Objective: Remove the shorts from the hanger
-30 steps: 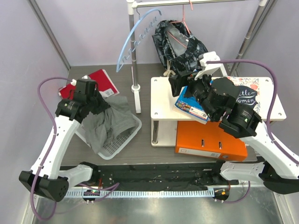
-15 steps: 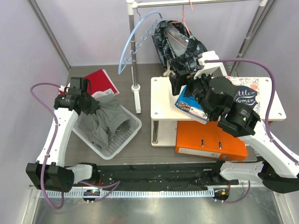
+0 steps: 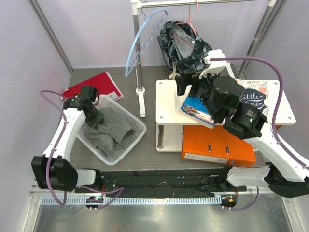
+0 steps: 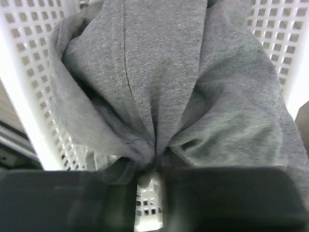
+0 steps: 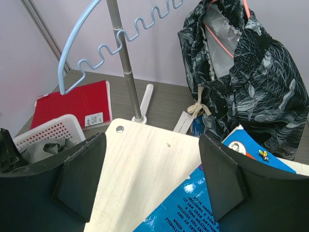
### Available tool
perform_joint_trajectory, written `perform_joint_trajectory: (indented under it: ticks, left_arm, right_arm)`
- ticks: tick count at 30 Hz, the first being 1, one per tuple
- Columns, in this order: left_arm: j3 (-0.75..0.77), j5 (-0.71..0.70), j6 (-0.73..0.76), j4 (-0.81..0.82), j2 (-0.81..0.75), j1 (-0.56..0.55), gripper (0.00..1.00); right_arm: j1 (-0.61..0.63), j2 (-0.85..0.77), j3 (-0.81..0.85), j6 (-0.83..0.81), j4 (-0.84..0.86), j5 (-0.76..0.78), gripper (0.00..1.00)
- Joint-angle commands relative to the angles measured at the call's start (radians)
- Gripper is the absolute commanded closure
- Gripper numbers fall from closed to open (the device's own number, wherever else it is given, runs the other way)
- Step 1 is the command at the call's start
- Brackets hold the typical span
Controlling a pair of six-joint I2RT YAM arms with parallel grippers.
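Note:
The shorts (image 3: 186,46), black with a grey-white print and cream cords, hang on the thin pink-red hanger (image 3: 195,19) from the rail at the back. The right wrist view shows them at the upper right (image 5: 256,72), with the hanger wire (image 5: 223,40) inside the waist. My right gripper (image 3: 186,83) is open and empty above the white shelf, just in front of and below the shorts, not touching them (image 5: 152,179). My left gripper (image 3: 95,115) is down in the white basket, opening to let go of the plain grey garment (image 4: 159,87), which bunches at its fingertips.
A light-blue notched hanger (image 3: 140,38) hangs left of the shorts beside the rack pole (image 3: 139,72). The white basket (image 3: 133,137) sits at the left beside a red notebook (image 3: 104,82). The white shelf (image 3: 169,104) carries a blue book (image 3: 195,110); an orange binder (image 3: 212,145) lies under it.
My left arm has swung left and lowered the grey garment into the basket. My right gripper has edged slightly toward the shorts and stays open.

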Motion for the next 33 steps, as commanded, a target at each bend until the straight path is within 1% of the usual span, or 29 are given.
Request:
perform_joint_trajectory:
  ticks: [1, 2, 3, 5, 10, 13, 15, 16, 17, 18, 20, 21, 22, 23, 24, 26, 27, 28, 30, 31, 33]
  left_arm:
    - [0.107, -0.028, 0.007, -0.047, -0.061, 0.006, 0.45]
    - [0.119, -0.033, 0.004, -0.056, -0.086, 0.008, 0.33]
    - [0.159, -0.039, -0.005, -0.079, -0.089, 0.008, 0.24]
    - [0.179, -0.031, -0.014, -0.11, -0.107, 0.008, 0.14]
    - [0.248, -0.028, -0.008, -0.128, -0.136, 0.006, 0.12]
    - [0.277, -0.002, 0.01, -0.113, -0.162, 0.006, 0.13]
    - [0.29, 0.058, 0.024, -0.076, -0.179, 0.006, 0.17]
    - [0.293, 0.076, 0.022, -0.07, -0.196, 0.006, 0.21]
    - [0.293, 0.096, 0.019, -0.059, -0.205, 0.006, 0.22]
    - [0.294, 0.143, 0.024, -0.036, -0.215, 0.005, 0.25]
    - [0.305, 0.176, 0.033, -0.03, -0.227, -0.009, 0.25]
    - [0.319, 0.19, 0.064, -0.012, -0.225, -0.023, 0.25]
    - [0.325, 0.199, 0.081, -0.005, -0.224, -0.038, 0.25]
    - [0.334, 0.2, 0.096, -0.001, -0.222, -0.076, 0.25]
    - [0.351, 0.205, 0.133, 0.019, -0.222, -0.098, 0.25]
    - [0.365, 0.208, 0.17, 0.036, -0.241, -0.147, 0.23]
    - [0.383, 0.207, 0.189, 0.044, -0.247, -0.162, 0.21]
    - [0.394, 0.205, 0.232, 0.056, -0.254, -0.191, 0.19]
    - [0.422, 0.194, 0.271, 0.061, -0.28, -0.221, 0.14]
    - [0.428, 0.19, 0.306, 0.064, -0.29, -0.231, 0.13]
    - [0.433, 0.193, 0.326, 0.074, -0.32, -0.256, 0.1]
  right_arm:
    - [0.002, 0.009, 0.078, 0.043, -0.003, 0.027, 0.18]
    - [0.002, 0.015, 0.081, 0.046, -0.006, 0.026, 0.18]
    - [0.001, 0.02, 0.087, 0.048, -0.005, 0.024, 0.17]
    - [0.002, 0.034, 0.095, 0.061, -0.008, 0.021, 0.17]
    - [0.001, 0.074, 0.131, 0.084, -0.035, -0.025, 0.17]
    - [0.001, 0.095, 0.154, 0.084, -0.043, -0.033, 0.16]
    - [-0.002, 0.107, 0.17, 0.097, -0.054, -0.031, 0.16]
    - [-0.005, 0.12, 0.177, 0.106, -0.064, -0.034, 0.16]
    - [-0.01, 0.129, 0.188, 0.115, -0.068, -0.036, 0.16]
    - [-0.017, 0.138, 0.194, 0.12, -0.068, -0.034, 0.16]
    - [-0.028, 0.166, 0.217, 0.121, -0.068, -0.034, 0.16]
    - [-0.036, 0.179, 0.229, 0.121, -0.069, -0.033, 0.16]
    - [-0.062, 0.207, 0.243, 0.123, -0.068, -0.036, 0.16]
    - [-0.082, 0.222, 0.274, 0.129, -0.069, -0.04, 0.16]
    - [-0.141, 0.239, 0.289, 0.147, -0.069, -0.069, 0.16]
    - [-0.213, 0.282, 0.332, 0.178, -0.069, -0.13, 0.16]
    - [-0.253, 0.296, 0.349, 0.192, -0.068, -0.17, 0.16]
    - [-0.308, 0.31, 0.364, 0.186, -0.065, -0.175, 0.16]
    - [-0.356, 0.357, 0.426, 0.148, -0.065, -0.178, 0.16]
    - [-0.376, 0.374, 0.446, 0.131, -0.058, -0.18, 0.16]
    - [-0.433, 0.41, 0.493, 0.103, -0.055, -0.18, 0.16]
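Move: The left gripper still pinches the grey shorts inside the white basket. The basket's middle is about 7 cm right, 4 cm back and 6 cm below; the red notebook lies some 13 cm ahead, 2 cm left and 11 cm below. From the open right gripper, the black shorts hang roughly 25 cm ahead, 4 cm right and slightly lower, the blue hanger 20 cm ahead, 17 cm left and 5 cm higher, and the blue book about 4 cm ahead, 6 cm right and 16 cm below. Open the left gripper wide to let go of the grey shorts, lift it straight up out of the basket, then keep rising, about 20 cm in all, while swinging right and tipping the fingers up with a clockwise turn. Ease the right gripper slightly left, then drive it, still open, about 13 cm forward and back to the right, over the shelf towards the black shorts. ##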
